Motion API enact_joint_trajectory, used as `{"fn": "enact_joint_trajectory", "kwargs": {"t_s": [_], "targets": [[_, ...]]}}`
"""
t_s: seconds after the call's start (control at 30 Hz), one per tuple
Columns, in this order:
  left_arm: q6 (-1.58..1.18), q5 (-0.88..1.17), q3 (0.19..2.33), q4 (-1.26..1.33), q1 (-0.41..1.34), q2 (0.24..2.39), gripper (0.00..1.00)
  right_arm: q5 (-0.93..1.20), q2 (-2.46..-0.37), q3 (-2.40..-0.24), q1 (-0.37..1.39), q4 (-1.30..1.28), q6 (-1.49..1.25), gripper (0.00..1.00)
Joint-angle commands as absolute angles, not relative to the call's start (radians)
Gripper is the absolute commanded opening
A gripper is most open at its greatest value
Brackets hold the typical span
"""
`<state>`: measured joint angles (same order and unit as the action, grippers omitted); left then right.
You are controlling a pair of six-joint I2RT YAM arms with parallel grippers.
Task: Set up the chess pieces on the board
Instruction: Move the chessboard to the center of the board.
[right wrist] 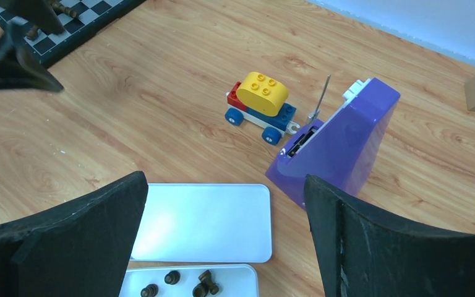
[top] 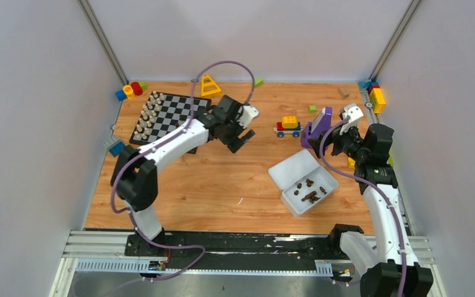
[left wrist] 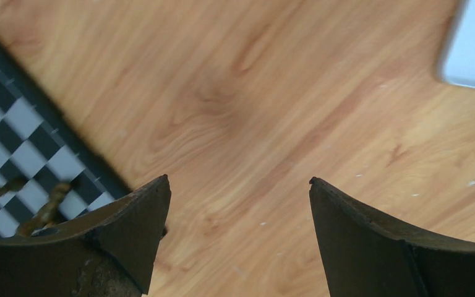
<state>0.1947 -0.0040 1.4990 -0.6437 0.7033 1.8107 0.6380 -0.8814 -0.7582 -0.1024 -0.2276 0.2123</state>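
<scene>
The board lies at the back left, with pale chess pieces in two rows along its left side. A few dark pieces lie near its right edge, seen in the left wrist view. More dark pieces lie in the white tray. My left gripper is open and empty over bare wood just right of the board. My right gripper is open and empty, by the purple box, behind the tray and its lid.
A purple box stands beside the lid, with a toy car to its left. A yellow triangle and coloured blocks sit behind the board. More blocks are at the back right.
</scene>
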Motion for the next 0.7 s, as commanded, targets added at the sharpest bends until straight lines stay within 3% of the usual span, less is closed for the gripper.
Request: {"fn": "enact_joint_trajectory", "kwargs": {"t_s": [0.0, 0.33, 0.67], "targets": [[0.236, -0.037, 1.397, -0.567, 0.606, 1.656, 0.91, 0.664, -0.905, -0.779, -0.075, -0.220, 0.224, 1.00], [0.079, 0.198, 1.396, -0.508, 0.118, 1.480, 0.91, 0.691, -0.974, -0.811, -0.012, -0.206, 0.162, 1.00], [-0.157, 0.402, 1.568, -0.453, -0.283, 1.660, 0.91, 0.494, -1.349, -1.039, 0.345, -0.136, 0.119, 1.00]]}}
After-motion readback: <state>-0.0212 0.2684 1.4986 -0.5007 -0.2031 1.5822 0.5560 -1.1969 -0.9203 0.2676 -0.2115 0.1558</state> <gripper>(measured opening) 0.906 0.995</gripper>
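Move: From the left hand the chessboard's middle lies about 24 cm to the left, 14 cm ahead and 12 cm below. The yellow triangle is roughly 32 cm ahead and 8 cm left; the white lid some 24 cm right and 6 cm back. For the right hand the chessboard is about 54 cm left and 17 cm ahead, 22 cm down; the toy train stands 9 cm left and 18 cm ahead, the purple stand about 13 cm ahead, 2 cm right. Sweeping left, the empty left hand crosses about 33 cm over the chessboard towards its left side, climbing 12 cm and reaching some 11 cm forward. It swings roughly 50 degrees counter-clockwise while its left side dips, fingers staying open. The right hand, also open, starts slowly, then quickens leftward towards the board, sinking slightly and turning a little counter-clockwise; neither touches anything. ##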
